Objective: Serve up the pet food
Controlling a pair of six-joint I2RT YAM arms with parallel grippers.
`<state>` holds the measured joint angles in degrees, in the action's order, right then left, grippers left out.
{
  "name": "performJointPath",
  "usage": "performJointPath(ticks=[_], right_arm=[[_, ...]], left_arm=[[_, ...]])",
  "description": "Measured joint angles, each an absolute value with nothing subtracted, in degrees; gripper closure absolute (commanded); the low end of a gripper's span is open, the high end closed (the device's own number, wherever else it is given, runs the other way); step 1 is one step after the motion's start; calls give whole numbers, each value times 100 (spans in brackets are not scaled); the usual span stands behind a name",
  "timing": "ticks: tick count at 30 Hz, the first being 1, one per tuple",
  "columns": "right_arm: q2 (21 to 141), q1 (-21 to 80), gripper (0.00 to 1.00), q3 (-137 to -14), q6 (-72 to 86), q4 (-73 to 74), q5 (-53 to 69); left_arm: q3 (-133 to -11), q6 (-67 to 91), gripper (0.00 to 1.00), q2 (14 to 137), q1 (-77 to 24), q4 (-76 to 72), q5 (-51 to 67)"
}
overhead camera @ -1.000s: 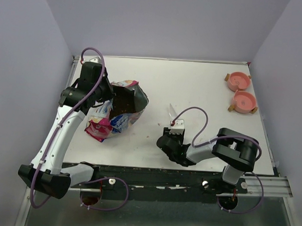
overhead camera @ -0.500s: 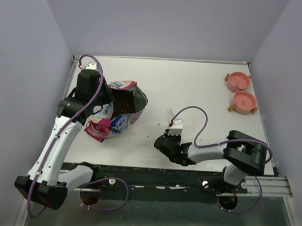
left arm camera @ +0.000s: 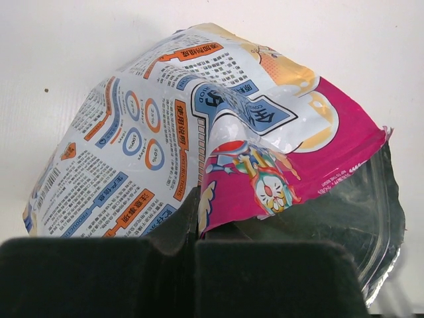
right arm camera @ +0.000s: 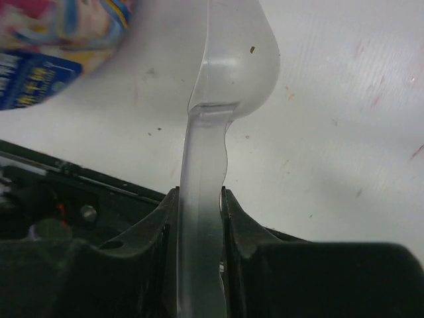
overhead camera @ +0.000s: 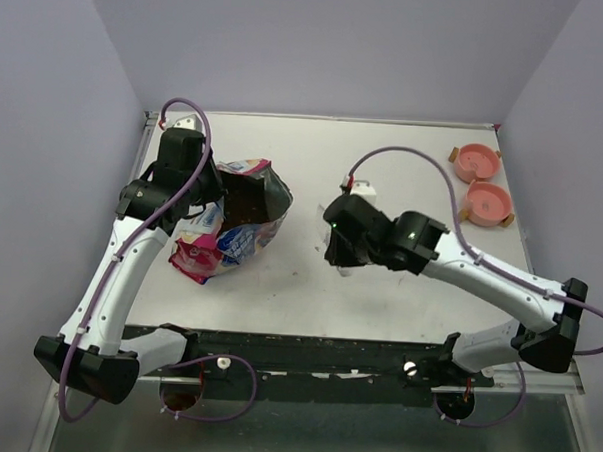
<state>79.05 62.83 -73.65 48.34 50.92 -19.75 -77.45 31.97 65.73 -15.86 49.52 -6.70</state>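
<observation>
The pink-and-blue printed bag (overhead camera: 226,233) lies open at the left of the table. Dark brown pet food (overhead camera: 246,202) shows in its mouth. My left gripper (overhead camera: 201,200) is shut on the bag's upper edge; in the left wrist view the jaws (left arm camera: 195,222) pinch the pink rim of the bag (left arm camera: 199,126). My right gripper (overhead camera: 338,253) hangs mid-table, to the right of the bag. It is shut on the handle of the clear plastic scoop (right arm camera: 235,59), whose bowl holds only a speck. The handle runs between the right gripper's (right arm camera: 199,212) fingers.
Two pink bowls (overhead camera: 476,162) (overhead camera: 486,203) stand at the far right of the white table (overhead camera: 404,170). The black front rail (right arm camera: 73,199) lies below the scoop. Crumbs dot the table surface. Purple walls close in both sides.
The right gripper closed on the scoop's handle and lifted it from the table near the front edge, swinging back and up. The left arm keeps its hold on the bag.
</observation>
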Motion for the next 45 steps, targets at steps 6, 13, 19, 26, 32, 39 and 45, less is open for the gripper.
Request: performJointPath(ticks=[6,13,19,26,32,39,45], right_arm=[[7985,6106,100,-9747,4552,6663,-1826],[7548,6106,100,-9926,3922,6925,-694],[7767,6108,100,-10547,3660,6945,-12],[7808,6112,100,-10298,3664,6117,982],[8580,6040,100,-10134,3972,5929,1286],[9699,5070,100,-10532,4353,6047,1678],[10138,5002,100,-11019,4318,6379,1540]], left_arm=[[-7769,3194,100,6604,-1586,4939,-659],[-8335,3065,100,7170,-1568,5201,-370],[-8366,2956,100,7179,-1577,5310,-62],[-7981,2873,100,6849,-1715,5129,447],[-7542,2974,100,6558,-1855,4757,891],[-7336,3258,100,6547,-2154,4637,1057],[-7177,3638,100,6560,-2416,4523,1142]])
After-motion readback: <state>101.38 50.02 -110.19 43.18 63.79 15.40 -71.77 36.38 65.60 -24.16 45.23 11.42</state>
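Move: The mouth of the cat food bag lies about 11 cm ahead of the right hand and 16 cm to its left, only 2 cm or so above it. The clear scoop is already in the right fingers, its head some 6 cm ahead, 4 cm left and 9 cm below. From the left gripper, already pinching the rim, the mouth is about 5 cm right, 2 cm back and 7 cm below, and the scoop head roughly 17 cm right, 6 cm back and 18 cm below. Lift the right gripper about 18 cm with the scoop kept in its fingers, drawing back and turning counter-clockwise. Then bring it left, down some 10 cm and forward, tipping the fingers steeper, to send the scoop head into the bag mouth. Meanwhile keep the left pinch on the rim and draw it about 10 cm right and a little back towards the scoop, turning some 20 degrees clockwise. ##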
